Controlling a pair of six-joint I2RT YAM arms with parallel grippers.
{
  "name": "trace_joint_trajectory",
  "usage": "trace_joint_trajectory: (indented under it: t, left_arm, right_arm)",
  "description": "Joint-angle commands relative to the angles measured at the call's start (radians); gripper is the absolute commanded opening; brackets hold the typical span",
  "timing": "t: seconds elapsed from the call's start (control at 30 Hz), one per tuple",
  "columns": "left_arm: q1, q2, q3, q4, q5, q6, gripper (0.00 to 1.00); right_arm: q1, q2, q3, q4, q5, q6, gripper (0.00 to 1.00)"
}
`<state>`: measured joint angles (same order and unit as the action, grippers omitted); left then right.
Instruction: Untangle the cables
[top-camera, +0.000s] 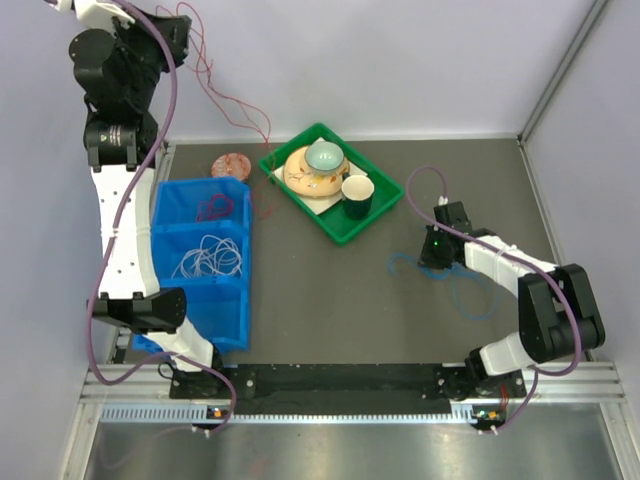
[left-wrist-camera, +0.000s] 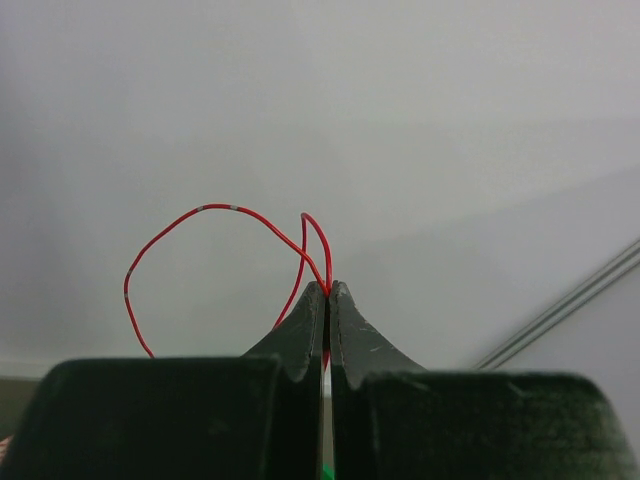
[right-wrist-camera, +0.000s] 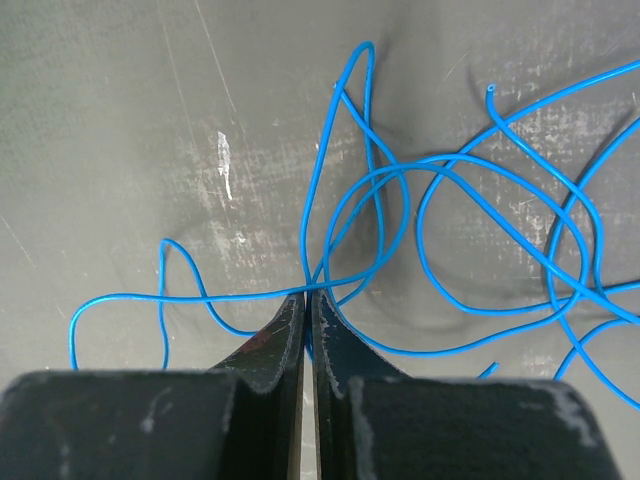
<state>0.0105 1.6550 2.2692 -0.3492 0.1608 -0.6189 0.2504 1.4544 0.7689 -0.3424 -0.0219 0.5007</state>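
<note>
My left arm (top-camera: 125, 60) is raised high at the back left. Its gripper (left-wrist-camera: 328, 285) is shut on the red cable (left-wrist-camera: 200, 208). That red cable (top-camera: 215, 85) hangs in loose loops down the back wall to the table by the green tray. The blue cable (right-wrist-camera: 450, 170) lies in tangled loops on the dark table at the right (top-camera: 470, 295). My right gripper (right-wrist-camera: 308, 292) is low on the table (top-camera: 430, 262), shut on a blue strand. The white cable (top-camera: 208, 258) lies coiled in the middle compartment of the blue bin.
The blue bin (top-camera: 245, 290) stands at the left; its far compartment holds a small dark red coil (top-camera: 213, 207). A green tray (top-camera: 330, 228) with a plate, a bowl and a cup sits at the back centre. A round reddish disc (top-camera: 230, 165) lies beside it.
</note>
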Motion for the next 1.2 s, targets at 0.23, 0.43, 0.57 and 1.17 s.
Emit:
trace_joint_trajectory:
  t: [0.23, 0.43, 0.57, 1.17]
  left_arm:
    - [-0.004, -0.034, 0.107, 0.095, -0.059, 0.037, 0.0]
    - [-0.001, -0.038, 0.116, 0.093, -0.058, 0.047, 0.0]
    - [-0.003, -0.05, 0.116, 0.104, -0.061, 0.039, 0.0]
    - [-0.003, -0.046, 0.128, 0.139, -0.086, 0.059, 0.0]
  right_arm:
    - [-0.008, 0.024, 0.029, 0.034, -0.021, 0.012, 0.0]
    - [-0.005, 0.034, 0.024, 0.04, -0.024, 0.01, 0.0]
    - [-0.002, 0.026, 0.021, 0.043, -0.024, 0.012, 0.0]
    - [0.001, 0.011, 0.0, 0.049, -0.029, 0.01, 0.0]
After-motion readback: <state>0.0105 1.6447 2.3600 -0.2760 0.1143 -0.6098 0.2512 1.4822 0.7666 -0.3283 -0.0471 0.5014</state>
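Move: My left hand, with the red cable already in its grip, is high up. The blue bin's far compartment lies about 58 cm below it, some 6 cm ahead and 10 cm to the left. At that depth the white cable lies 12 cm back and 8 cm left, and the green tray's middle 12 cm ahead and 24 cm right. From my right hand, the far compartment is roughly 57 cm left and 21 cm ahead. Still pinching the red cable, my left hand raises it about 6 cm farther above the bin and draws back some 3 cm, pausing briefly halfway, while the fingers tip up by about 10 degrees. My right hand keeps its pinch on the blue cable just over the table, sinking barely a centimetre. ##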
